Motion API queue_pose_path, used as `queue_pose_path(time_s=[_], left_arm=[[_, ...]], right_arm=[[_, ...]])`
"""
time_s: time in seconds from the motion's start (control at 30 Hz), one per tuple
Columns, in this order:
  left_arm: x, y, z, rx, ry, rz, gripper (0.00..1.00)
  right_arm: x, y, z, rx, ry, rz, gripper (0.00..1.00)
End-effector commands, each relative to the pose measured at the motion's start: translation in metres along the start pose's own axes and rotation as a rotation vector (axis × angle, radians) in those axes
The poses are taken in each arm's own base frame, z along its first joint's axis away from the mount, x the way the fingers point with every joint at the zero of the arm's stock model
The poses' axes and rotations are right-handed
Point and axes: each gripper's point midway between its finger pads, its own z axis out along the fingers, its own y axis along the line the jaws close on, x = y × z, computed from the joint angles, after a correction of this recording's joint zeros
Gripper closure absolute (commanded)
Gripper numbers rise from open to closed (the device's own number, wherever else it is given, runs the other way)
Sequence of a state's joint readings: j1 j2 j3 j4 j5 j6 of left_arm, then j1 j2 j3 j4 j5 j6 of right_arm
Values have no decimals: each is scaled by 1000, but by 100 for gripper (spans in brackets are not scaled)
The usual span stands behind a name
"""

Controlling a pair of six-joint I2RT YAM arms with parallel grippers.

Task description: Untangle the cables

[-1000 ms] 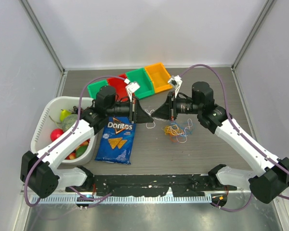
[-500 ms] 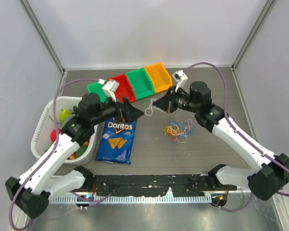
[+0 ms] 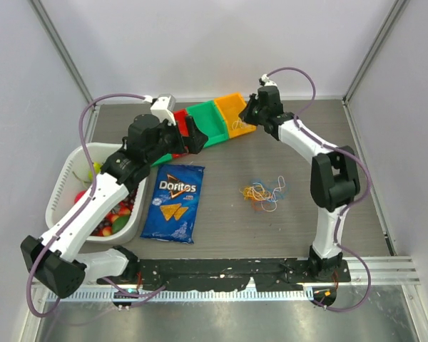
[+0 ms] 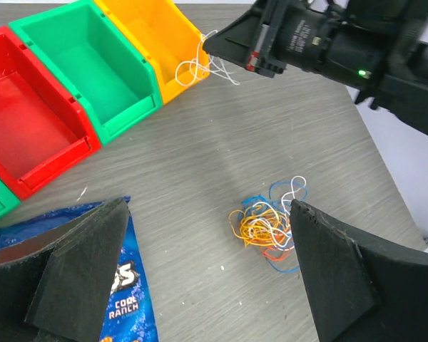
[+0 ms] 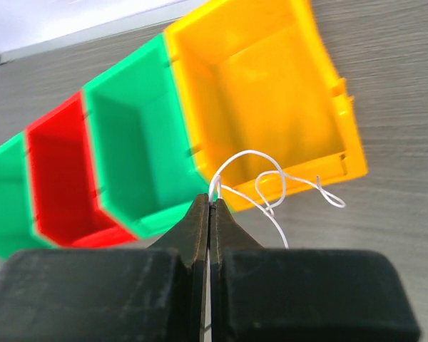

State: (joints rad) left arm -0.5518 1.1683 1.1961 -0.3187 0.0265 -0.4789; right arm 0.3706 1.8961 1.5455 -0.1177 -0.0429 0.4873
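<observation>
The cables [image 3: 262, 192] lie as a small orange, yellow, blue and white tangle on the table right of centre, and also show in the left wrist view [image 4: 266, 228]. My right gripper [image 5: 209, 201] is shut on one thin white cable [image 5: 271, 187], separate from the tangle, holding it at the near edge of the orange bin [image 5: 264, 85]. In the top view the right gripper [image 3: 245, 116] is at the back by that bin. My left gripper [image 4: 208, 214] is open and empty, above the table left of the tangle; in the top view it [image 3: 192, 135] is near the red and green bins.
A row of green, red, green [image 3: 208, 120] and orange [image 3: 235, 110] bins stands at the back. A blue Doritos bag [image 3: 173, 203] lies left of centre. A white basket [image 3: 63, 187] with toy fruit stands at the left edge.
Both grippers have drawn apart from the middle. The right gripper has carried the white cable back to the orange bin. The left gripper has pulled back toward the red and green bins.
</observation>
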Motion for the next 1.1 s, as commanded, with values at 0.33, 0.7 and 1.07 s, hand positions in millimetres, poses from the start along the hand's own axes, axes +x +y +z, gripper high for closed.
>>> queue_pose_path(time_s=[0.33, 0.7, 1.07], left_arm=[[-5, 1, 11, 41, -71, 135, 0], [0, 4, 9, 40, -68, 156, 0], [9, 7, 15, 40, -40, 149, 0]], right_arm=[[-51, -15, 105, -48, -102, 123, 99], [-48, -10, 130, 72, -95, 19, 47], [-50, -17, 45, 207, -13, -121, 49]])
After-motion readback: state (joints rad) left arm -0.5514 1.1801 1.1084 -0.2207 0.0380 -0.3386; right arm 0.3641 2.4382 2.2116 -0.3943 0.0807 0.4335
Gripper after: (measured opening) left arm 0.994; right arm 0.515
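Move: The right hand still pinches the white cable. The orange bin's middle lies about 13 cm ahead of that hand, 4 cm to its left and some 16 cm below. The neighbouring green bin is about 15 cm left and 10 cm ahead, and the tangled cables lie roughly 20 cm back and 6 cm to the right, 18 cm below. From the left hand, empty and open, the orange bin is some 32 cm ahead, 15 cm right and 29 cm lower. Still pinching the white cable, the right hand carries it about 13 cm forward over the orange bin, sinking some 6 cm and drifting first a little right, then left. There its fingers open about halfway and let go, and the hand draws back some 3 cm, sinking a little more with a slight wrist roll. The left hand, wide open, settles about 2.5 cm lower. ##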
